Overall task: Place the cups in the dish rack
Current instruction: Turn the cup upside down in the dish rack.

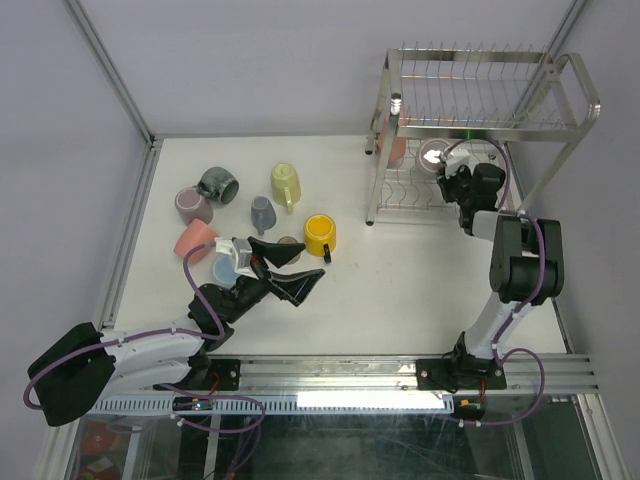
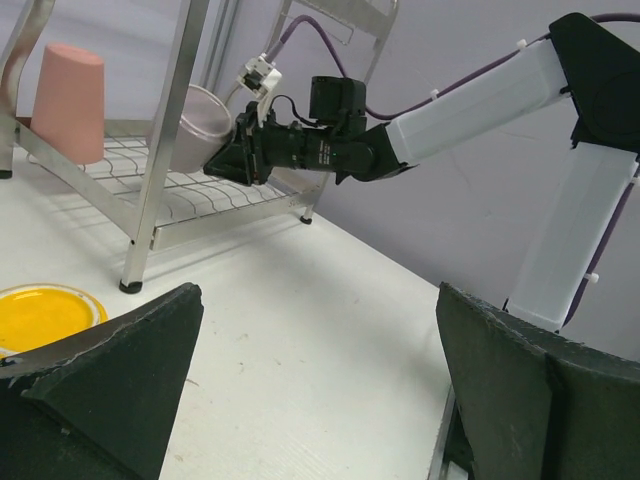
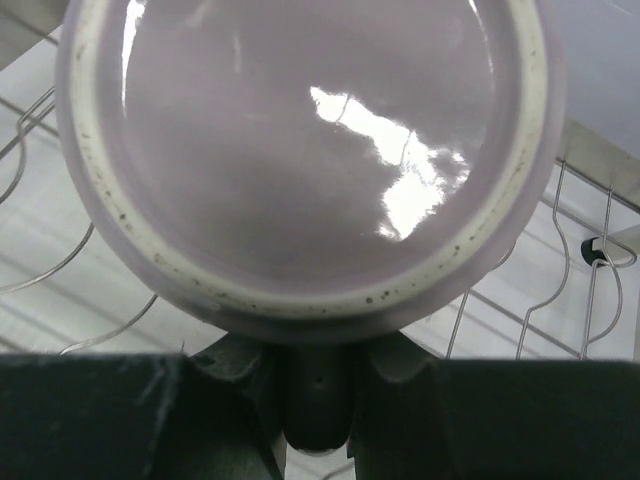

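Observation:
The chrome dish rack (image 1: 480, 125) stands at the back right. A salmon pink cup (image 1: 396, 150) sits upside down on its lower wire shelf (image 2: 200, 190). My right gripper (image 1: 448, 172) is shut on a mauve cup (image 1: 434, 153) and holds it tilted just above that shelf. In the right wrist view the mauve cup (image 3: 300, 150) fills the frame above the right gripper (image 3: 318, 400). My left gripper (image 1: 308, 263) is open and holds nothing, high over the table beside a yellow cup (image 1: 319, 234). Its fingers (image 2: 110, 390) frame bare tabletop.
Several cups lie at the left of the table: dark grey-green (image 1: 218, 184), mauve (image 1: 192, 205), salmon pink (image 1: 195, 240), yellow-green (image 1: 285, 182), grey-blue (image 1: 262, 212), light blue (image 1: 224, 268) and taupe (image 1: 289, 243). An aluminium frame post (image 1: 110, 65) edges the left side.

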You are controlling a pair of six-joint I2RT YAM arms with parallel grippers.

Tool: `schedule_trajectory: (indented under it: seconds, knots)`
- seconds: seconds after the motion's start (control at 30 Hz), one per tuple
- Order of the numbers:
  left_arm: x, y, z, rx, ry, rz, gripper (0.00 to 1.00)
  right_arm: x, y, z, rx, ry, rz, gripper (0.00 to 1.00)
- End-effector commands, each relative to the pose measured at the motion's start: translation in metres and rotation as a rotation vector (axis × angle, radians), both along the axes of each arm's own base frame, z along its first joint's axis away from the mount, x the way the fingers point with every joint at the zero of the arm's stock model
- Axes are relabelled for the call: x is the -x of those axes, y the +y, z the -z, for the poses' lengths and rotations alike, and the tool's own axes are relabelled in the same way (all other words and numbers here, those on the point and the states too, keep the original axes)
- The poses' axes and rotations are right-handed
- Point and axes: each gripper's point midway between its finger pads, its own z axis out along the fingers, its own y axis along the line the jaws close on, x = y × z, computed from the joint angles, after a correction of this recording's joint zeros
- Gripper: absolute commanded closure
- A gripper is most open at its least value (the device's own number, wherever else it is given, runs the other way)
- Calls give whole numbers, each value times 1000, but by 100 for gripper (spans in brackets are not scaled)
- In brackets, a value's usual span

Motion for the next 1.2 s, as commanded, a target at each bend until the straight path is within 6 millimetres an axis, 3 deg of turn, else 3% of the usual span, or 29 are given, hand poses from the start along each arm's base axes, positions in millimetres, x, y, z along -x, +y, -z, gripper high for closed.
schedule_trajectory:
  seconds: [0.0,0.73,1.17]
  knots:
    - [-1,7,-8,40,-25,-26,1,-46,-6,-77,-16,-225,50,100]
    - [-6,12,0,15,-13,-65,1,-111,15,-57,-144,-47,132,100]
    - [-6,15,1,15,-12,-75,1,-129,29,-56,-162,-8,123,99]
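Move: The spot for the purple cup, on the rack's lower shelf beside the pink cup already standing there, lies about 14 cm ahead of the right hand, 5 cm to its left and 3 cm lower. The pink cup is some 12 cm ahead and 13 cm left; the shelf's near rail runs about 9 cm behind the hand, straight back and 6 cm below. From the left hand the spot is roughly 44 cm ahead, 31 cm right and 16 cm down. The purple cup, still pinched by its handle and bottom up, is carried deeper into the rack under the upper shelf: the right hand goes forward about 9 cm, sinking slightly and easing left towards the pink cup late on, then slows almost to a stop. The wrist tips some 12 degrees further down, with a small roll and a slight clockwise turn; the fingers keep their hold. ##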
